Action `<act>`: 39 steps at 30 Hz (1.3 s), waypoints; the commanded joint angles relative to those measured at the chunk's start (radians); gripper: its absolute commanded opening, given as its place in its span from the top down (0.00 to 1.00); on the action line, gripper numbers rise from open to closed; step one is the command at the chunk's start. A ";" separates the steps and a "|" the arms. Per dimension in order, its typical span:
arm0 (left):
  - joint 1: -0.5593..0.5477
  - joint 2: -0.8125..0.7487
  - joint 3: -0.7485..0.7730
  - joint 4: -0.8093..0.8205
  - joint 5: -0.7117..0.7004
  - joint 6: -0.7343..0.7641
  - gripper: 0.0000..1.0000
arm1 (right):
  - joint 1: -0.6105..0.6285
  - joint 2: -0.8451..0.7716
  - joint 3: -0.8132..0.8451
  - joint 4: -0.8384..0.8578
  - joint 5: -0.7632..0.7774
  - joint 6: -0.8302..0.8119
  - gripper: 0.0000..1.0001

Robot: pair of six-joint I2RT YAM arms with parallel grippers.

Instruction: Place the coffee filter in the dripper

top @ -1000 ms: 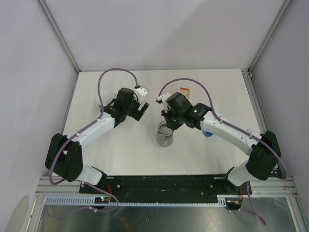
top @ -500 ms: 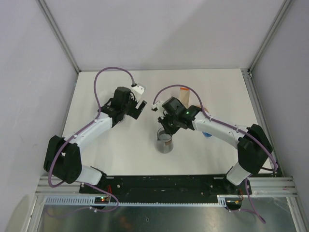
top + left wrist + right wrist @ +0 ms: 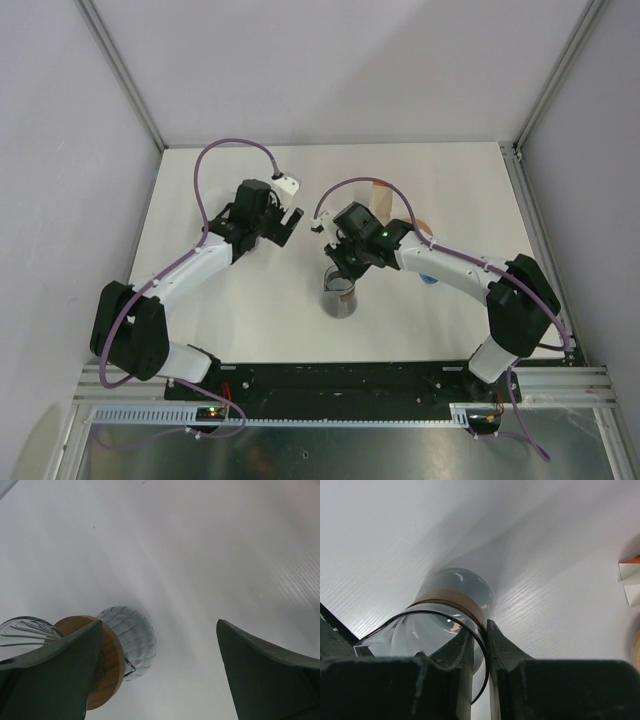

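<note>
The glass dripper (image 3: 341, 293) with a wooden collar stands mid-table, between the arms. My right gripper (image 3: 346, 266) comes down on it from behind. In the right wrist view one finger is inside the dripper (image 3: 445, 611) and one outside, so the right gripper (image 3: 481, 628) is shut on its glass rim. The left gripper (image 3: 289, 224) hovers open to the dripper's back left. In the left wrist view the left gripper (image 3: 159, 623) holds nothing, and the dripper (image 3: 127, 635) shows past its left finger. The coffee filter (image 3: 382, 196), white folded paper (image 3: 630, 582) with an orange edge, lies behind the right arm.
A tan round piece (image 3: 421, 226) and a blue object (image 3: 430, 280) lie partly under the right forearm. Purple cables loop above both wrists. White walls and metal rails close in the table's sides.
My right gripper has come down while staying on the dripper's rim. The left gripper has stayed in place, still open.
</note>
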 commanded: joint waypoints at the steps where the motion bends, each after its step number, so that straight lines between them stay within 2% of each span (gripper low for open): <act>1: 0.005 -0.041 0.022 0.018 0.003 -0.011 0.00 | 0.007 0.001 0.000 0.039 -0.009 -0.008 0.81; 5: 0.005 -0.041 0.021 0.019 0.004 -0.011 0.00 | 0.006 -0.009 0.000 0.039 -0.004 -0.005 0.75; 10: 0.005 -0.041 0.021 0.020 0.004 -0.008 0.00 | 0.006 -0.025 0.000 0.043 0.027 0.001 0.74; 16: 0.005 -0.042 0.021 0.019 0.005 -0.008 0.00 | -0.019 -0.031 0.000 0.060 0.135 0.040 0.92; 19: 0.005 -0.043 0.021 0.018 0.005 -0.008 0.00 | -0.035 -0.027 0.000 0.074 0.137 0.056 0.96; 21: 0.005 -0.043 0.020 0.017 0.005 -0.007 0.00 | -0.036 -0.025 0.001 0.082 0.140 0.061 0.94; 23: 0.005 -0.044 0.020 0.017 0.004 -0.007 0.00 | -0.036 -0.025 0.002 0.086 0.145 0.065 0.89; 32: 0.005 -0.039 0.020 0.018 0.012 -0.005 0.00 | -0.032 -0.113 0.002 0.101 0.088 0.071 0.54; 35: 0.005 -0.038 0.020 0.018 0.016 -0.006 0.00 | -0.047 -0.174 0.002 0.110 0.066 0.073 0.46; 39: 0.005 -0.043 0.016 0.018 0.052 -0.001 0.00 | -0.109 -0.258 0.002 0.117 0.029 0.095 0.40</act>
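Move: The glass jug that the right gripper has by its rim stands with its middle about 3 cm back and 3 cm left of that hand, some 5 cm lower. From the right hand, the pale filter packet is roughly 18 cm ahead and 7 cm right, the wooden ring about 16 cm ahead and 14 cm right, both some 10 cm lower. From the idle left hand the jug lies some 14 cm back, 11 cm right and 9 cm below. Ease the right gripper's fingers slightly open at the jug's rim, then nip them shut on the rim again and drag the standing jug about 3 cm forward and 1.5 cm right, keeping level and turning the wrist a little clockwise. Then let go, spreading the fingers to just over half open, and lift straight up about 6 cm off the rim. ##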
